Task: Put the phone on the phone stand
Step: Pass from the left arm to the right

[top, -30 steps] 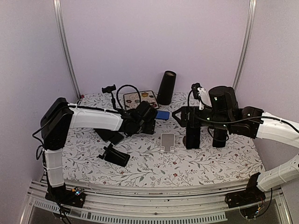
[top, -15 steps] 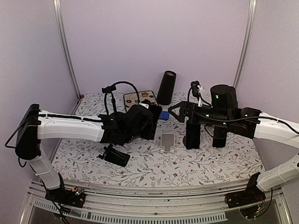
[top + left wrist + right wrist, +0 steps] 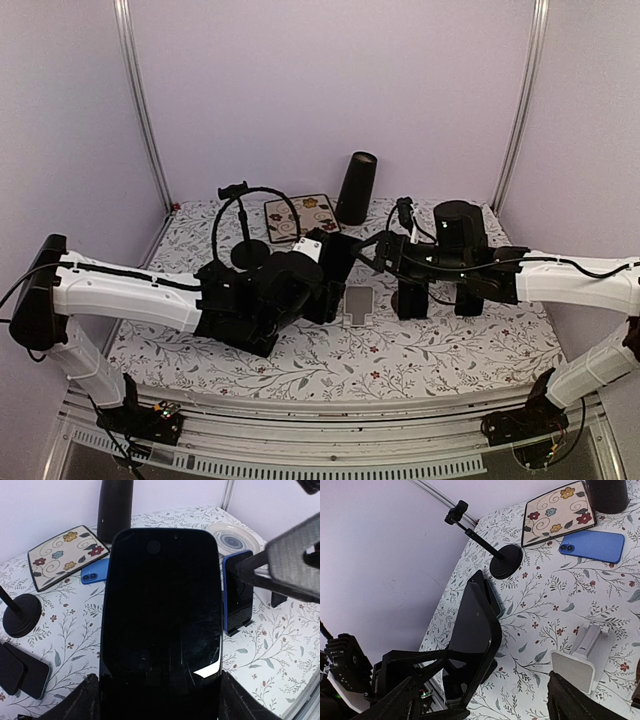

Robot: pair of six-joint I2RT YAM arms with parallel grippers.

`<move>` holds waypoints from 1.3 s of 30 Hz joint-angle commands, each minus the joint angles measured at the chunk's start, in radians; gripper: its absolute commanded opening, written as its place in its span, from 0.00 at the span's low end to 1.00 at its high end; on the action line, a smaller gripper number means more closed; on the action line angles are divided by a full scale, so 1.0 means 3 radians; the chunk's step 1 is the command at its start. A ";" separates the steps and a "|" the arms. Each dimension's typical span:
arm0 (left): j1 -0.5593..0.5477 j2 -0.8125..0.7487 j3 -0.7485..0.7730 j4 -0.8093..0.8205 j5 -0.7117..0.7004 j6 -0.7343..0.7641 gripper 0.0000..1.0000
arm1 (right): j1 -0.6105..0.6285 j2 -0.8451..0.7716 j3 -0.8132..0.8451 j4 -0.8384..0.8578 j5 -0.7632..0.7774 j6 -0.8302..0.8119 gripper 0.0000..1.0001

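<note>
My left gripper is shut on the lower sides of a black phone, which fills the left wrist view with its dark screen toward the camera. From above, that phone is held up just left of the white phone stand, which stands empty on the floral cloth. My right gripper hovers close on the phone's right and is open. In the right wrist view the phone sits tilted between its spread fingers, touching neither, and the white stand is at the lower right.
A blue phone lies flat near a floral tile and a black cylinder speaker. A gooseneck holder's round base stands at the back left. Dark stands, one with a blue-edged phone, are at the right, with a plate behind.
My left arm has swung toward the middle and nearer, carrying the phone to beside the white stand. My right gripper has moved left toward the phone and narrowed slightly.
</note>
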State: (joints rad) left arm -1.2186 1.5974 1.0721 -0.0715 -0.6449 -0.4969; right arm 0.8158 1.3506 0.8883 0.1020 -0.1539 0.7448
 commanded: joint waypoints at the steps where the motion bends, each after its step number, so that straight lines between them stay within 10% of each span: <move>1: -0.0084 -0.0089 0.0004 0.0391 -0.0102 0.0059 0.42 | -0.0076 0.0116 -0.0020 0.0425 -0.0233 0.0156 0.85; 16: -0.0253 -0.0033 -0.0035 0.0633 -0.0033 0.0046 0.42 | -0.0141 0.0260 -0.0099 0.0846 -0.0550 0.0377 0.52; 28: -0.0304 -0.0007 -0.0103 0.0702 0.0003 0.0026 0.43 | -0.0146 0.0274 -0.0124 0.0888 -0.0661 0.0382 0.05; 39: -0.0310 0.0011 -0.0140 0.0724 0.0087 -0.0019 0.67 | -0.0145 0.0114 -0.0235 0.0866 -0.0643 0.0243 0.03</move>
State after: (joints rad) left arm -1.2976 1.6047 1.0378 0.0883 -0.6273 -0.4984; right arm 0.7757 1.4242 0.8421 0.3561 -0.3454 0.8734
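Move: The left hand holds the phone, its middle about 3 cm ahead, 2 cm right and 2 cm above; the open right gripper waits some 3 cm ahead, 9 cm right and 4 cm above. From the right hand the phone's middle is about 7 cm left, level ahead, 3 cm below. The empty phone stand is 3 cm ahead, 2 cm left, 18 cm below it; the standing phone is 1 cm ahead, 10 cm right, 13 cm below. Left hand carries the phone 4 cm right and back; right hand eases 2 cm left, pinching its top. ##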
